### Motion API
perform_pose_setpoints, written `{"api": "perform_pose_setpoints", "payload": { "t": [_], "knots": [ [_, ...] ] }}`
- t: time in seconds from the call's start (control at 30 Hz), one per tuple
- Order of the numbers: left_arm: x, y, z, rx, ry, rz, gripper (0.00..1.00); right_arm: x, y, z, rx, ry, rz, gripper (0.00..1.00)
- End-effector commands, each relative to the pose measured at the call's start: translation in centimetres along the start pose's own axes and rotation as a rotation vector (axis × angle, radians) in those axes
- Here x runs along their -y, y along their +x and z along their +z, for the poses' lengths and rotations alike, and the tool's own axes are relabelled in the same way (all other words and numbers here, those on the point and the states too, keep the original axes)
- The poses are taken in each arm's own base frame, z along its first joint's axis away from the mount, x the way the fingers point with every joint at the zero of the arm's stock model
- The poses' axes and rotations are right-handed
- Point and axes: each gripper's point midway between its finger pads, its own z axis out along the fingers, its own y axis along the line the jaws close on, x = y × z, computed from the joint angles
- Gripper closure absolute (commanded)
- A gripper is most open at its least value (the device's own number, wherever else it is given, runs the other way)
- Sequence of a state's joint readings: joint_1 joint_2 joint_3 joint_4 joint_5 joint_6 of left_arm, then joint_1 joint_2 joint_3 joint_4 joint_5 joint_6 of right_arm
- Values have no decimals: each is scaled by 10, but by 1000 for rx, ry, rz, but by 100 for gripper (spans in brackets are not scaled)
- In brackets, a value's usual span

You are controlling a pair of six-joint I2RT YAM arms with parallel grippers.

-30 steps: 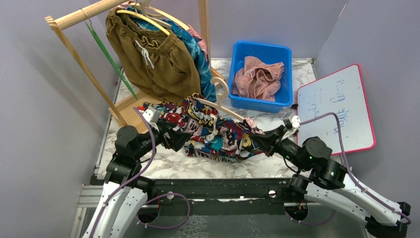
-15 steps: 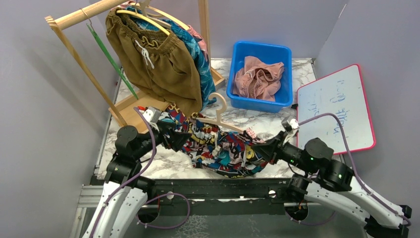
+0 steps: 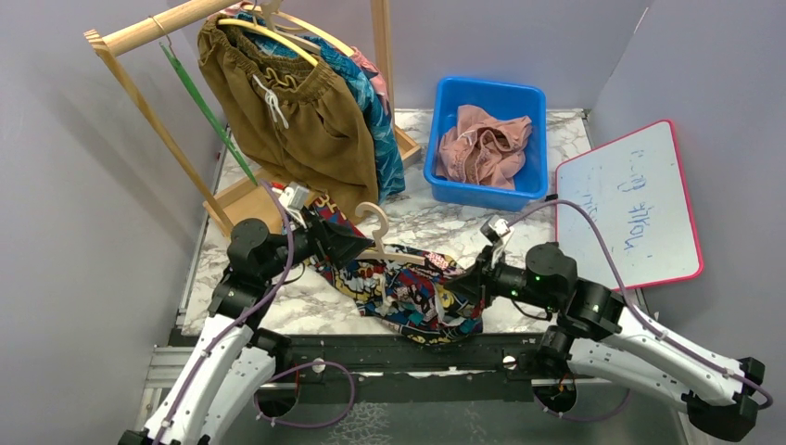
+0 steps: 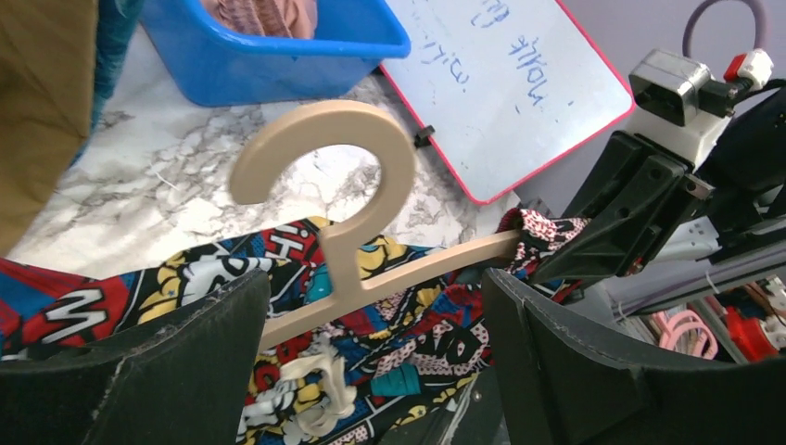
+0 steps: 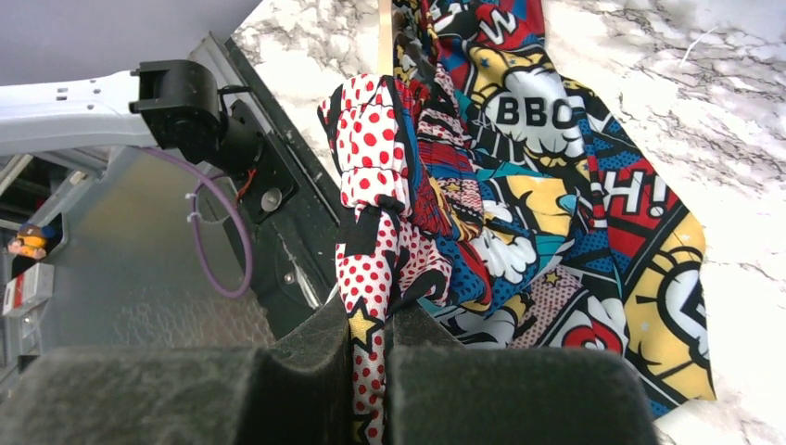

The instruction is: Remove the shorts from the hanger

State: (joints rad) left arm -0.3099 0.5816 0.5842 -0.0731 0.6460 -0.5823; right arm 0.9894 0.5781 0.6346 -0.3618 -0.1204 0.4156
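The comic-print shorts (image 3: 408,295) lie bunched on the marble table, still draped over a beige hanger (image 3: 375,225). In the left wrist view the hanger (image 4: 326,139) has its bar running between the wide-apart fingers of my left gripper (image 4: 375,283), which is open, with the shorts (image 4: 445,315) beneath. My right gripper (image 3: 468,278) is shut on a red-dotted fold of the shorts (image 5: 556,185), pinched between the fingers of the gripper (image 5: 371,338) over the table's near edge.
A wooden rack at the back left carries olive-brown shorts (image 3: 287,111), teal shorts (image 3: 378,120) and an empty green hanger (image 3: 209,116). A blue bin (image 3: 482,192) holds pink shorts (image 3: 482,144). A pink-framed whiteboard (image 3: 630,204) lies at the right.
My right gripper has pulled its end of the shorts left and nearer, so the cloth has slackened and bunched. The hanger has shifted left. The left jaws have narrowed slightly.
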Motion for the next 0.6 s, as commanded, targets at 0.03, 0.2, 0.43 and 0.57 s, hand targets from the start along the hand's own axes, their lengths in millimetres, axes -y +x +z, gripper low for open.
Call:
{"api": "perform_pose_setpoints", "payload": {
  "t": [0.03, 0.2, 0.43, 0.57],
  "knots": [
    [-7, 11, 18, -17, -26, -14, 16, -15, -12, 15, 54, -75, 66, 99],
    [-25, 31, 31, -31, -149, 6, 26, -17, -19, 22, 104, -87, 100, 99],
    [-50, 26, 42, 18, -273, -5, 49, -19, -22, 22, 73, -77, 117, 99],
    [-53, 21, 51, 32, -278, -3, 72, -21, -22, 25, 59, -84, 108, 99]
  ]
}}
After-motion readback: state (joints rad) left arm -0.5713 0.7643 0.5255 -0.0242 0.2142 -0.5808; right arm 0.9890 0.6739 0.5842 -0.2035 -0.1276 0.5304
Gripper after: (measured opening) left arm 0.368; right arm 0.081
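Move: The hanger's neck lies about 3 cm ahead of the left hand, 4 cm to its right and 7 cm below. The hook's middle is some 4 cm beyond the neck. The comic-print shorts hang in a heap about 5 cm back from the left hand, 11 cm right and 12 cm down; the brown shorts are roughly 22 cm ahead, 16 cm left. From the right hand the neck is about 8 cm ahead, 19 cm left, nearly level. Down some 7 cm, first swinging about 3 cm right and then curving forward about as far, the left hand brings its open fingers onto the hanger's neck, tipping and turning a little counter-clockwise, and closes them well in around it. The right hand keeps its grip on the bunched waistband at the hanger's right end and eases about 2 cm left and slightly down. ##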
